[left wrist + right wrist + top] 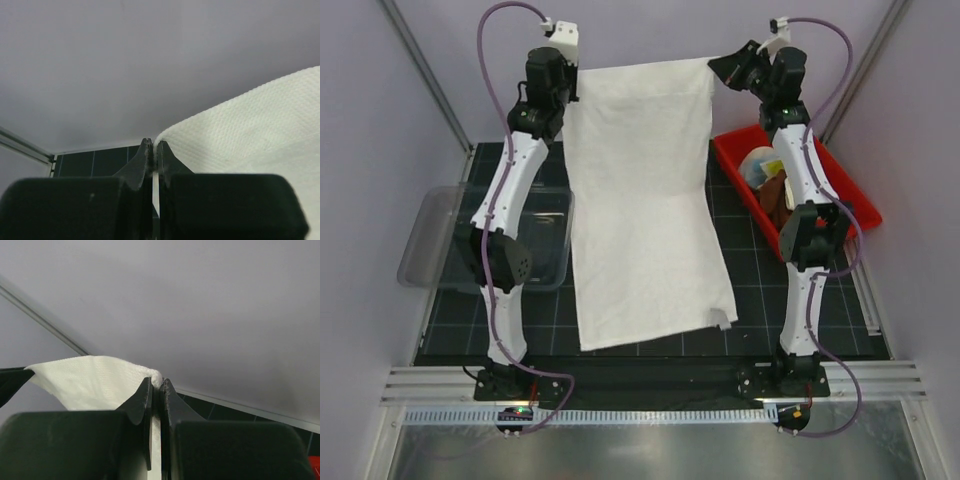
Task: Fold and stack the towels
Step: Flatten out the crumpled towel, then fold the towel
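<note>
A large cream-white towel (645, 200) is stretched down the middle of the table, its far edge lifted and its near end lying on the black mat. My left gripper (570, 75) is shut on the far left corner, and my right gripper (718, 68) is shut on the far right corner. In the left wrist view the cloth (250, 125) runs off to the right from my pinched gripper (152, 150). In the right wrist view the towel (90, 377) spreads left from my gripper (156, 387). More towels (772, 180), brown and yellow, lie bunched in the red bin.
A red bin (850, 195) stands at the right of the mat beside the right arm. A clear plastic box (440, 250) sits at the left, partly under the left arm. Purple walls close in the back and sides.
</note>
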Tool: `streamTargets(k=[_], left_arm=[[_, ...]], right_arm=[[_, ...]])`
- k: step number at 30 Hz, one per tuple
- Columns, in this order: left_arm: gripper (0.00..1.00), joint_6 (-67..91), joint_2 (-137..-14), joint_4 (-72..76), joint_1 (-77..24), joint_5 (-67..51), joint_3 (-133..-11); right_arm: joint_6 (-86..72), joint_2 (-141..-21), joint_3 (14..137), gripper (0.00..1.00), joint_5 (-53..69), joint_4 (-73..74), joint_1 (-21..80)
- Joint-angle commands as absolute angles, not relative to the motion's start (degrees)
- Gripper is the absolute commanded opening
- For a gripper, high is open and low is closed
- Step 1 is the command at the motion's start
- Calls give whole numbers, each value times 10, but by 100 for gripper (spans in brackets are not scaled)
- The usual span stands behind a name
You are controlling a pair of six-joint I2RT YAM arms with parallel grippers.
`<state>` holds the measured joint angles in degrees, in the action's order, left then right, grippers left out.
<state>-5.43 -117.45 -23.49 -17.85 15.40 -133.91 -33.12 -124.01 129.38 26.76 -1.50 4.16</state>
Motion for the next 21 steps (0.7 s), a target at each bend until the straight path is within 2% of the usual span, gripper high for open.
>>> streamTargets(k=[1,6,10,15,16,21], left_arm=[[0,-52,-1178,-152,-149,72,-1375],[0,-57,-1181,-149,-147,28,-1340],[0,-54,-1158,-148,-148,2,-1282],[0,-52,-1058,-153,-160,-43,-1124],[0,-51,-1043,-154,-163,-47,-1100],[0,-65,-914,-163,-196,-18,-895]], right_arm=[[-336,-1256,1378,1,296,-111,40],[-340,-1291,1362,1,321,-159,41],[-329,-1250,1241,1,358,-223,41],[-243,-1173,1116,1,388,-170,41],[-224,-1137,1061,1,377,-158,41],[-142,-1031,899,1,351,-130,41]])
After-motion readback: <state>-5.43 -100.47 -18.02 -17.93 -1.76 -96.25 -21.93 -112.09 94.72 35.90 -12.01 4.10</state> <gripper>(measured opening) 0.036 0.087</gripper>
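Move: The left hand holds the towel's far left corner, the right its far right. The middle of the dark mat, where the towel is being laid, is about 20 cm back, 17 cm right and 39 cm below the left hand, and some 24 cm back and 16 cm left of the right. The clear bin lies roughly 21 cm back and 24 cm left of the left hand; the red bin is about 10 cm back and 23 cm right of the right hand. Forward and down first, a short 2.5 cm reach at the end of the outward fling; then both hands turn back and sink together towards the mat, ending some 12 cm lower and 5 to 8 cm nearer the bases. Both keep pinching their corners, the left tipping down and turning clockwise about 15 degrees each, the right turning slightly counter-clockwise. ##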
